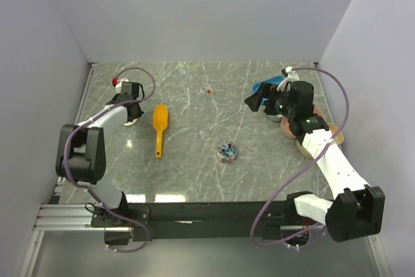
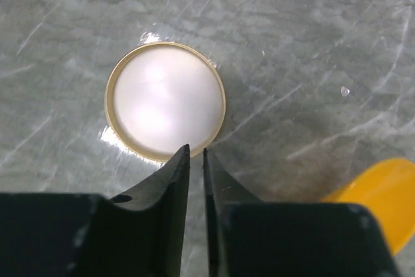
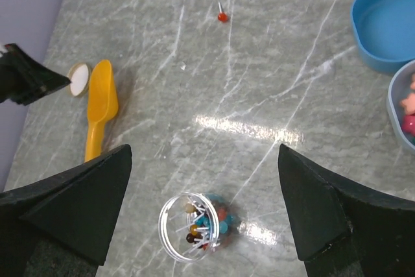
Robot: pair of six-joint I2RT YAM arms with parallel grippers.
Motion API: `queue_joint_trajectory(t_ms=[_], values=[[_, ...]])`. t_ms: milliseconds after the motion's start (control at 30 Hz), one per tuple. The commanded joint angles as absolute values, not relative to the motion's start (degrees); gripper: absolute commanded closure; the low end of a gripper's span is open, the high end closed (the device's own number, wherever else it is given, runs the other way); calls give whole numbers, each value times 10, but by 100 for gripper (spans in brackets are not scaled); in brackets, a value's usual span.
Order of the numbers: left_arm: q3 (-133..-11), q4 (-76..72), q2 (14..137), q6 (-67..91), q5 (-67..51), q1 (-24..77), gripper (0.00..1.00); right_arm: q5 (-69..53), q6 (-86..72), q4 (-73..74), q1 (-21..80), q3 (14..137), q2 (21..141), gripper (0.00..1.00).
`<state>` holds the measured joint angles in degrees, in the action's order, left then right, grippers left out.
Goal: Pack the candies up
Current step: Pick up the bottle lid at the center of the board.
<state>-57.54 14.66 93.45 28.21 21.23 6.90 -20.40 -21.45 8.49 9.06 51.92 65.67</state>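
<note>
The candies (image 3: 209, 224) are tiny stick sweets, blue, red, brown and yellow, inside a small clear round jar (image 1: 227, 152) standing upright mid-table. One loose red candy (image 3: 222, 16) lies farther back. My right gripper (image 3: 204, 150) hangs open above the table, with the jar below and between its fingers but untouched. In the top view the right gripper (image 1: 258, 103) is right of and beyond the jar. My left gripper (image 2: 196, 152) has its jaws drawn nearly together with nothing between them. Its tips sit at the near rim of a white lid (image 2: 165, 98).
A yellow scoop (image 1: 159, 128) lies just right of the lid (image 1: 133, 120). A blue bowl (image 3: 389, 24) and a clear bowl of pink and red sweets (image 3: 405, 105) stand at the right. Tan round containers (image 1: 321, 137) sit under the right arm.
</note>
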Motion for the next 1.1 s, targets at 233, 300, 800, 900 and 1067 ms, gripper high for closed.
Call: queue_joint_trajectory(t_ms=[233, 300, 800, 900, 1067], values=[[-681, 147, 1055, 267, 221, 61, 83, -205, -214, 34, 90, 509, 606, 0], [-686, 148, 1065, 268, 212, 57, 82, -204, -214, 35, 91, 508, 603, 0], [-694, 160, 1061, 267, 156, 47, 99, -228, -215, 30, 91, 513, 622, 0], [-692, 159, 1023, 270, 110, 47, 99, -240, -224, 21, 92, 516, 629, 0], [-667, 128, 923, 286, -44, 47, 99, -272, -242, -39, 91, 501, 621, 0]])
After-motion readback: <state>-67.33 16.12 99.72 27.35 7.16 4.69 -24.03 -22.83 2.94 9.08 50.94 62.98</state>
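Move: The bottle lid lies flat on the board just ahead and to the left of the left hand: its middle is about 2 cm farther out, some 4 cm left and 5 cm below. The yellow scoop lies about 8 cm to the left hand's right, its middle about 3 cm back, with the bowl end pointing away. From the right hand the lid is far off, about 47 cm left, 7 cm ahead and 21 cm down. The left fingertips pinch the bottle lid by the rim on its right side, after the nearly shut hand slides forward and down about 5 cm each way and closes the rest of the gap. Keeping that grip, the hand lifts some 5 cm and swings about 3 cm right, rolling slightly. The right hand, empty and open, rises about 3 cm. ##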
